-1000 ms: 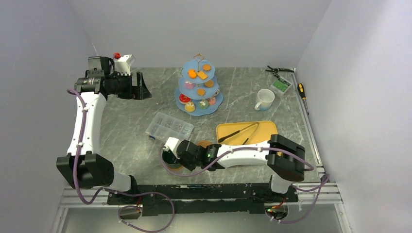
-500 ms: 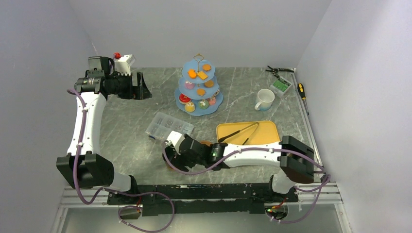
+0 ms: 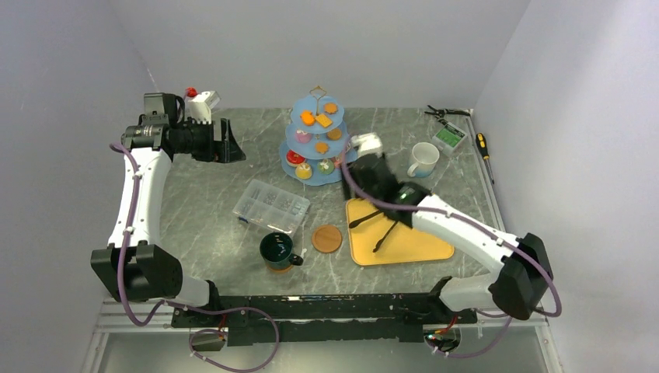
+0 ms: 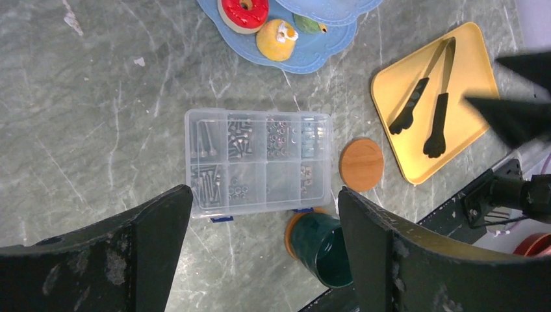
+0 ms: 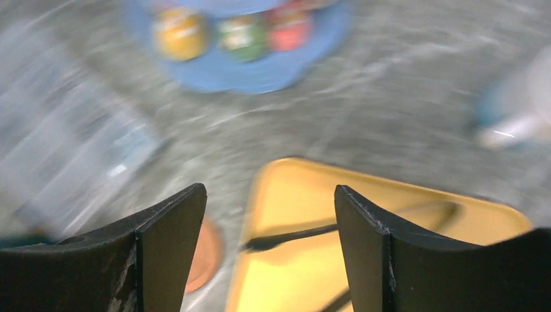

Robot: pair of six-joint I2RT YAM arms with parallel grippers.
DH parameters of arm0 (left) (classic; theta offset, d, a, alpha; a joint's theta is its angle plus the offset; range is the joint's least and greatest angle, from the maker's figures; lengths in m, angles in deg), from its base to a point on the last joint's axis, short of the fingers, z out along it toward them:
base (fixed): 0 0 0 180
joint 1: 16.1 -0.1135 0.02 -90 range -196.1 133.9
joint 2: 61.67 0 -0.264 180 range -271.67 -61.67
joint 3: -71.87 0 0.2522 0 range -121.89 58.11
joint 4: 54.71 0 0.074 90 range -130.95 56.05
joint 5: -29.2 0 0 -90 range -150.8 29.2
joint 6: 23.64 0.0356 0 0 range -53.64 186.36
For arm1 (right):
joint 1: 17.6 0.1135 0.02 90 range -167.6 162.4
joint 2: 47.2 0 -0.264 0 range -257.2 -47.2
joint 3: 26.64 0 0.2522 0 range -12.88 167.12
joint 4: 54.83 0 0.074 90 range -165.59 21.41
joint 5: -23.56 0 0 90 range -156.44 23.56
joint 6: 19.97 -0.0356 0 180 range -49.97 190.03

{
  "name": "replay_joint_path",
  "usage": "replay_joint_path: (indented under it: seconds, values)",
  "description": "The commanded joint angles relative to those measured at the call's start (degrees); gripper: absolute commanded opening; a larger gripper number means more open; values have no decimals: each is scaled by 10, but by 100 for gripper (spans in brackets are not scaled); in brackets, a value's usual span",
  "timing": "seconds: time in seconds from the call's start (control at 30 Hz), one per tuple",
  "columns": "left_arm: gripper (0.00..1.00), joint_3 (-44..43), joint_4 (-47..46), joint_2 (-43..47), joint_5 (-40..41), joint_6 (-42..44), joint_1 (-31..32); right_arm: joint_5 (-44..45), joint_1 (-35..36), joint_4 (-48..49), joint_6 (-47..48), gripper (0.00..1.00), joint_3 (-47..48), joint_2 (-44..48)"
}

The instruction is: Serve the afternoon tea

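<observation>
The dark-green mug [image 3: 276,249] stands on a wooden coaster near the front edge, also low in the left wrist view [image 4: 325,250]. No gripper touches it. The light-blue stand [image 3: 319,144] holds toy cakes and doughnuts, among them a red doughnut [image 4: 242,12] on its bottom tier [image 4: 305,55]. The white mug [image 3: 423,159] stands at the back right. My right gripper [image 3: 359,180] hangs open and empty between the stand and the yellow tray [image 3: 412,241]; its view is blurred [image 5: 269,188]. My left gripper [image 3: 233,148] is open and empty, high at the back left [image 4: 265,192].
A clear compartment box [image 3: 271,206] lies left of centre. A bare wooden coaster [image 3: 327,238] sits beside the tray, which carries black tongs [image 3: 381,221]. Pliers, a small green device and a screwdriver [image 3: 483,145] lie at the back right.
My right gripper opened and let go of the dark-green mug on its coaster, then swung up and right to the tray's far-left corner. The left arm stayed nearly still.
</observation>
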Motion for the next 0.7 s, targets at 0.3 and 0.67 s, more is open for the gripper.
replay_joint_path:
  seconds: [0.3, 0.67]
  values:
    - [92, -6, 12, 6, -33, 19, -3, 54, -355, 40, 74, 72, 72, -103]
    - [93, -17, 19, 11, -16, 27, -3, 14, -415, 59, 93, 50, 186, -266]
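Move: Off to the right and ahead of the empty right hand stands the white mug, about 19 cm forward, 26 cm right and 14 cm below. The tea stand is roughly 18 cm ahead and 5 cm left of this hand; the yellow tray with the tongs is some 5 cm back and 15 cm right. The green-lidded box sits about 9 cm beyond the mug and 8 cm right of it. From the left hand the mug is about 13 cm ahead, 53 cm right, 22 cm below. Swinging fast to the right and forward, away from the tea stand, the right hand travels some 24 cm right and 18 cm out towards the white mug, turning clockwise nearly 40 degrees. It stays level at first, then slows and sinks about 6 cm as it comes close above the mug, fingers narrowing from wide to a little over half open, still empty. ##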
